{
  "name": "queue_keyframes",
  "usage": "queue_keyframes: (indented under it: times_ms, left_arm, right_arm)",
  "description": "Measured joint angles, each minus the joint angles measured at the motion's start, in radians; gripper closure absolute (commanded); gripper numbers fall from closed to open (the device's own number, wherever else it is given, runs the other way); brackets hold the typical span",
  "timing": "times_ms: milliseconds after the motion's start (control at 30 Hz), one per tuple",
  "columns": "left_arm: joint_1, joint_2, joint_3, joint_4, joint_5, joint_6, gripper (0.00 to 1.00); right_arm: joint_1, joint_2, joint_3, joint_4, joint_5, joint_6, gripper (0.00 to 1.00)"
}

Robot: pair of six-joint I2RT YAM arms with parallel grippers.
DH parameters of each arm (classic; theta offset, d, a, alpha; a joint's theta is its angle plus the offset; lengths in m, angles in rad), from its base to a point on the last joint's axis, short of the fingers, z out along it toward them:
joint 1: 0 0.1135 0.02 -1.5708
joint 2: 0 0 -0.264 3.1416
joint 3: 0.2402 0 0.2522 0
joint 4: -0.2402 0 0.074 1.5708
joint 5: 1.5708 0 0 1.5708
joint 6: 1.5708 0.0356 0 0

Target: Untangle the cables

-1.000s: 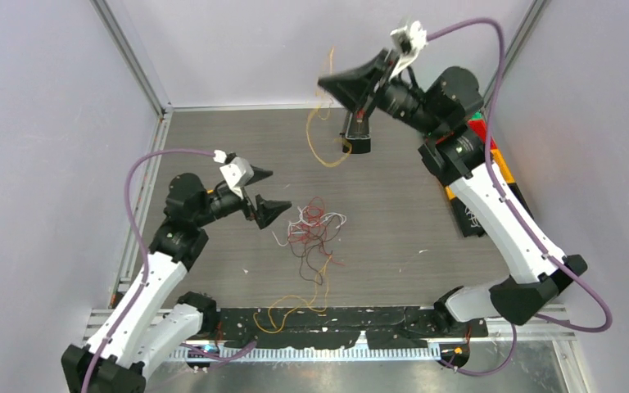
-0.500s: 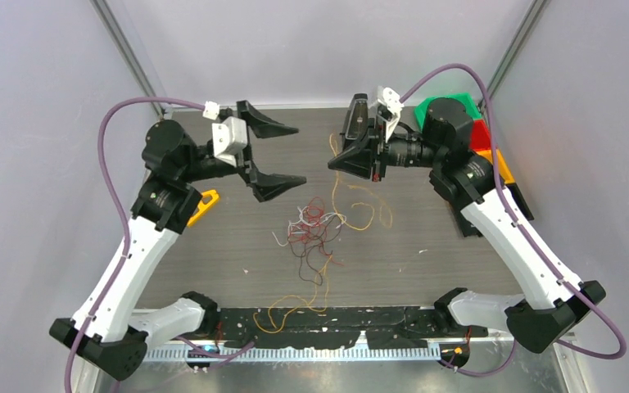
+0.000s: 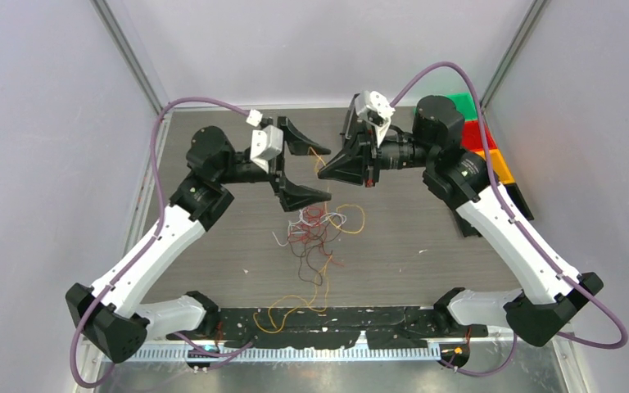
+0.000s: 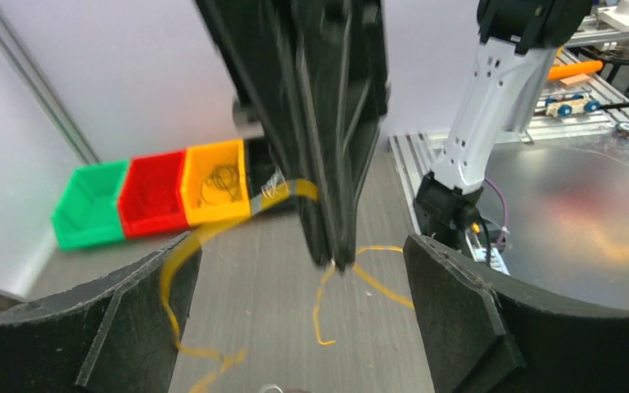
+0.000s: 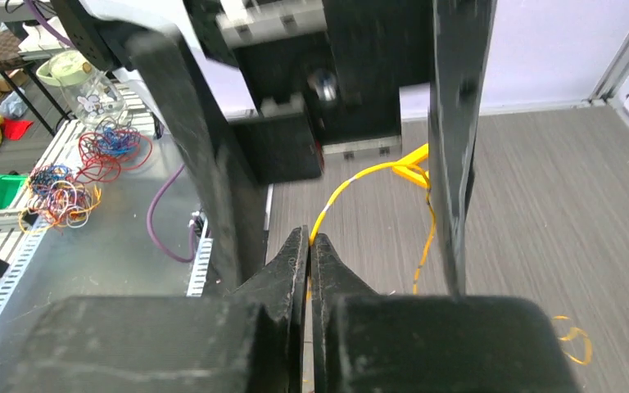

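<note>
The cables lie as a tangle [image 3: 315,231] of red, white and dark strands in the middle of the table. A yellow cable [image 3: 354,218] runs up from beside the tangle into my right gripper [image 3: 321,172], which is shut on it above the table. In the right wrist view the yellow cable [image 5: 352,184] leaves the closed fingertips of the right gripper [image 5: 309,237]. My left gripper [image 3: 328,173] is open, and its fingers [image 5: 459,123] stand on either side of the right gripper's tip. In the left wrist view the left gripper [image 4: 295,315] frames the yellow cable [image 4: 321,304], untouched.
A loose yellow-orange strand [image 3: 291,309] lies near the front edge. Green [image 3: 463,100], red [image 3: 477,131] and orange [image 3: 498,164] bins stand in a row at the back right; the orange bin [image 4: 217,180] holds some wires. Walls close in both sides.
My right gripper has come down and toward the front with the yellow cable. My left arm has swung up and right, so its open fingers now bracket the right gripper's tip.
</note>
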Motion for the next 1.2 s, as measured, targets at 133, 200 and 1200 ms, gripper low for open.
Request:
queue_keyframes:
  times_ms: [133, 200, 1200]
  left_arm:
    - [-0.003, 0.005, -0.086, 0.063, -0.01, -0.069, 0.35]
    - [-0.003, 0.018, -0.103, 0.122, -0.014, -0.137, 0.45]
    - [0.105, 0.024, -0.154, 0.319, -0.071, -0.55, 1.0]
  right_arm:
    - [0.013, 0.0, 0.013, 0.093, 0.011, 0.066, 0.95]
    - [0.019, 0.0, 0.015, 0.148, 0.023, 0.102, 0.95]
    - [-0.107, -0.185, -0.362, 0.29, 0.294, 0.275, 0.94]
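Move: The right hand's shut tips, holding the yellow cable, stand practically at the left hand's point, inside its wide-open fingers. The cable stretch for the left hand is about 2 cm ahead and 1 cm below it. For the right hand, the left fingers' gap is level and within 1 cm. The cable tangle lies on the table some 40 cm below, 4 cm ahead and 3 cm left of both; the black metronome is roughly 30 cm ahead, 8 cm right and 35 cm below. The left fingers shut on the yellow cable beside the right hand's tips, after a dip of about 2 cm; the left hand then eases some 3 cm forward, its wrist turning about 25 degrees. The right hand keeps its pinch, rising about 7 cm and going forward, then sinks some 11 cm and draws right, away from the left fingers. ##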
